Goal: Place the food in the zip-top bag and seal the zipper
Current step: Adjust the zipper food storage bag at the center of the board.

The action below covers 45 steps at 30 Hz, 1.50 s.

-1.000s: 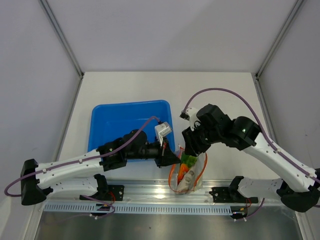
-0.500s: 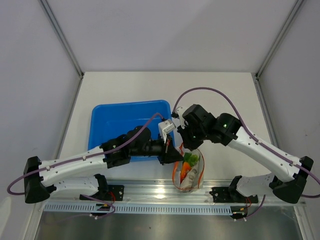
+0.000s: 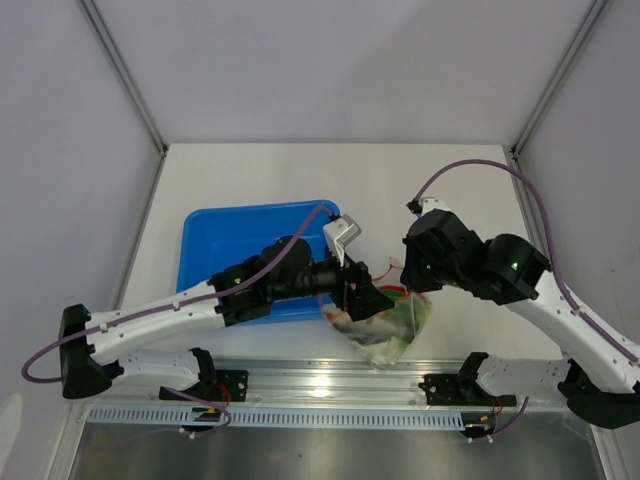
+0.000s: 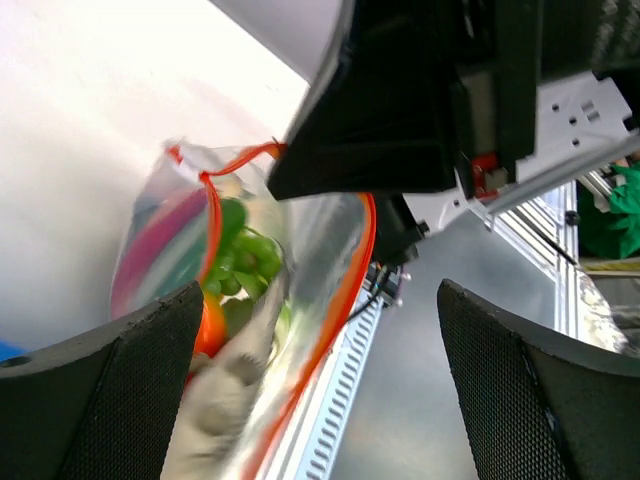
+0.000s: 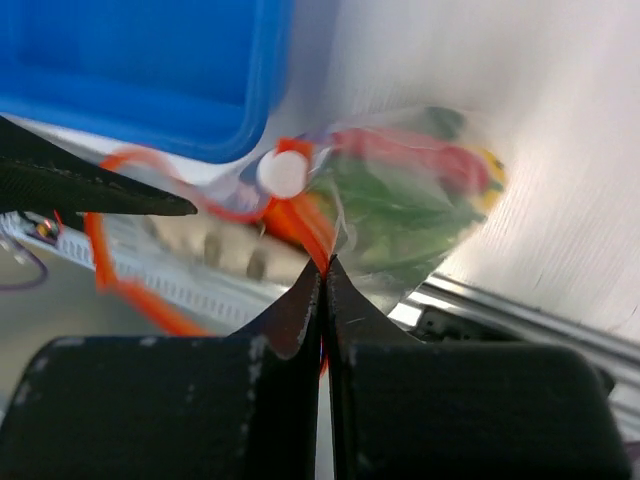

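The zip-top bag [image 3: 388, 328] is clear and crinkly and sits near the table's front edge between both arms. The food shows through it: green grapes [image 4: 245, 258], an orange piece [image 4: 208, 322] and a pale piece [image 4: 218, 420]. My right gripper [image 5: 325, 268] is shut on the red-orange zipper [image 5: 312, 232] at the bag's mouth, and the bag [image 5: 410, 195] sags beyond it. My left gripper [image 4: 320, 400] stands wide open over the left part of the bag [image 4: 250, 300]. The zipper [image 4: 345, 290] runs between its fingers without being pinched.
The blue tray [image 3: 215, 240] lies behind the left arm, and its corner [image 5: 130, 70] is close to the bag. A metal rail [image 3: 330, 385] runs along the table's front edge just below the bag. White walls enclose the table.
My left gripper has opened and let go of the bag. The right gripper has closed on the zipper and swung to the right, and the bag has tipped over toward the right.
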Available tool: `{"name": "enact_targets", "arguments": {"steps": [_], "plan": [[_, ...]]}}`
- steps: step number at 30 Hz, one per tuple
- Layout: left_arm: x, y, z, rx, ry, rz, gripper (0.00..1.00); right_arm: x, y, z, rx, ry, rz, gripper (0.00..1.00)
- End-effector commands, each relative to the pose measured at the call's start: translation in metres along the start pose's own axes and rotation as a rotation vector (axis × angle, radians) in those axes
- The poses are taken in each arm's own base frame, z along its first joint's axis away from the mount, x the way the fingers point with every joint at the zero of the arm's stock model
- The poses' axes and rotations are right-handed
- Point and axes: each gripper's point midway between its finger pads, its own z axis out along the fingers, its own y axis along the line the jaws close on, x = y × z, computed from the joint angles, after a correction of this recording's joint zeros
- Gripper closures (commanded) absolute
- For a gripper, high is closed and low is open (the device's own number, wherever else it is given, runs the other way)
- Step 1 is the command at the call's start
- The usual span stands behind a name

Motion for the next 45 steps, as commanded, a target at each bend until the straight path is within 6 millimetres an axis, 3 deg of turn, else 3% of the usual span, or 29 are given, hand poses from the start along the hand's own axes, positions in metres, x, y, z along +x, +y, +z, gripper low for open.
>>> {"name": "enact_targets", "arguments": {"steps": [1, 3, 5, 11, 16, 27, 33, 45], "plan": [[-0.033, -0.006, 0.021, 0.004, -0.069, 0.079, 0.01, -0.019, -0.021, -0.027, 0.092, -0.123, 0.217, 1.00], [-0.042, -0.013, 0.030, 0.027, -0.069, 0.113, 0.00, -0.020, -0.025, -0.032, 0.093, -0.147, 0.287, 1.00], [-0.035, -0.003, 0.044, -0.003, -0.037, 0.140, 0.01, -0.021, -0.028, -0.033, 0.091, -0.161, 0.330, 1.00], [-0.053, 0.011, 0.059, -0.049, -0.090, 0.341, 0.01, -0.016, -0.039, -0.038, 0.089, -0.212, 0.406, 1.00], [-0.064, -0.003, 0.060, 0.034, -0.136, 0.509, 0.00, -0.010, -0.044, -0.034, 0.082, -0.235, 0.483, 1.00], [-0.030, -0.038, 0.065, 0.326, -0.084, 0.575, 0.01, -0.004, -0.046, -0.026, 0.073, -0.247, 0.566, 1.00], [-0.021, -0.028, 0.079, 0.306, -0.061, 0.558, 0.01, -0.010, -0.041, -0.027, 0.041, -0.262, 0.591, 1.00], [-0.022, 0.023, 0.095, 0.052, -0.099, 0.511, 0.00, -0.012, -0.038, -0.035, 0.002, -0.274, 0.592, 1.00]]}}
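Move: For the open left hand, the bag mouth lies some 8 cm below, about 1 cm right and 3 cm back; the slider is 4 cm ahead, 3 cm right and 4 cm below. For the right hand, already pinching its rim, the mouth is 5 cm left, 3 cm back and 3 cm down; the slider lies 3 cm ahead, 3 cm left and 2 cm lower. Still pinching the rim, the right hand turns clockwise, moving 5 cm right; open left follows 8 cm, partly forward. ##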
